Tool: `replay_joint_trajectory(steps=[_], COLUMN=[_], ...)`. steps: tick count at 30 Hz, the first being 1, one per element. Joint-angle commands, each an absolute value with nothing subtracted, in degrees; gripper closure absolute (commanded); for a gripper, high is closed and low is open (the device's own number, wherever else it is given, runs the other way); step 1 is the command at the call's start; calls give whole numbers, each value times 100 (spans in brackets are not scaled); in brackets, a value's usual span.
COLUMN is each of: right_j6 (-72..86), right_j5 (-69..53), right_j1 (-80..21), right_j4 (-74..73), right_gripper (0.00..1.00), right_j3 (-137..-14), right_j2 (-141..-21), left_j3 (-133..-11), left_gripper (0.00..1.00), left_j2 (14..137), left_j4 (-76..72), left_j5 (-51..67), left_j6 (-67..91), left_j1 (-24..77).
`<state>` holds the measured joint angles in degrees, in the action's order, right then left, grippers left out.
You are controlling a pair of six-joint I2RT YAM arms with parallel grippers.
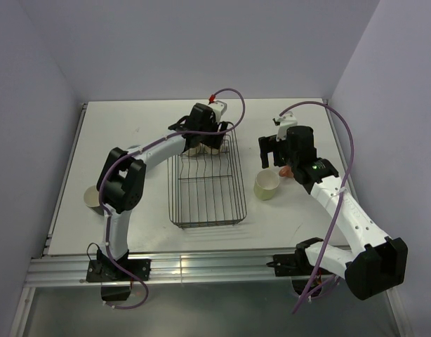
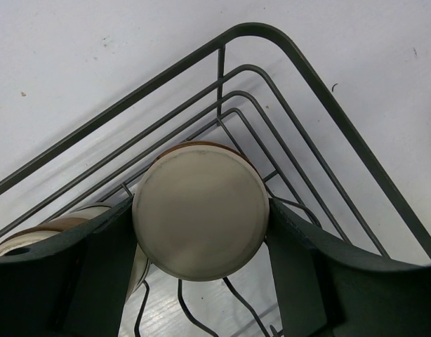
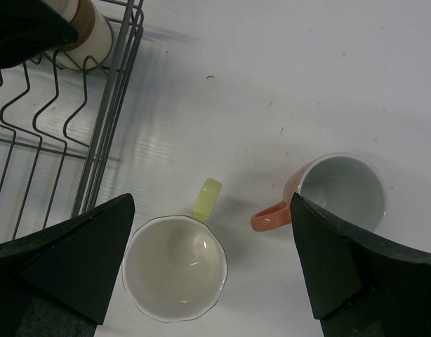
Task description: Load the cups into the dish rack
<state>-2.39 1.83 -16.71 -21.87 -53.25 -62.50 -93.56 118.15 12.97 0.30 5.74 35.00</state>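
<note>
The black wire dish rack [image 1: 233, 189] lies in the middle of the table. My left gripper [image 1: 203, 140] is over its far end. In the left wrist view it [image 2: 200, 210] is shut on a tan tumbler [image 2: 200, 232], base up, in the rack's corner [image 2: 328, 105]. A second tumbler [image 2: 40, 235] stands beside it on the left. My right gripper [image 3: 212, 200] hangs open above a pale yellow mug [image 3: 175, 267] and a salmon-pink mug [image 3: 342, 189], both upright on the table right of the rack [image 3: 103, 133]. The pink mug is partly behind the right finger.
A dark mug with a cream inside [image 1: 91, 197] sits near the table's left edge, half hidden behind my left arm's elbow. Walls close in the table on the left, far and right sides. A metal rail [image 1: 201, 267] runs along the front.
</note>
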Motion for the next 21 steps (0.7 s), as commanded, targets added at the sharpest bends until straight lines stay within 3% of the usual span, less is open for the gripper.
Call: replay_joint_trajectory(steps=[1, 12, 21], right_j6=[-220, -264, -562], right_j5=[149, 114, 18], right_j1=[-1635, -1635, -1617], right_j4=[-2083, -2153, -2556], right_gripper=[0, 0, 0], right_j3=[-5590, -5642, -5870], right_j2=[-6231, -6205, -6284], left_j3=[-9624, -9738, -9721], left_gripper=[30, 5, 4], left_j2=[11567, 11382, 10452], left_j4=[1310, 1389, 1336], left_j5=[35, 35, 358], left_j6=[659, 633, 396], left_j1=[3507, 3524, 3516])
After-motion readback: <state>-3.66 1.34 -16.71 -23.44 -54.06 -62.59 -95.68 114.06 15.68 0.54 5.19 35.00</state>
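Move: The left hand still holds the upturned cup in the rack's far right corner; its middle is some 2 cm below the hand point. The already racked cup stands level with it, about 7 cm to the left, and the rack's corner is about 7 cm ahead and 6 cm right. From the right hand, the held cup lies roughly 11 cm ahead, 20 cm left and 11 cm lower. The left hand opens its fingers, letting go of the upturned cup, and rises about 5 cm off it. ##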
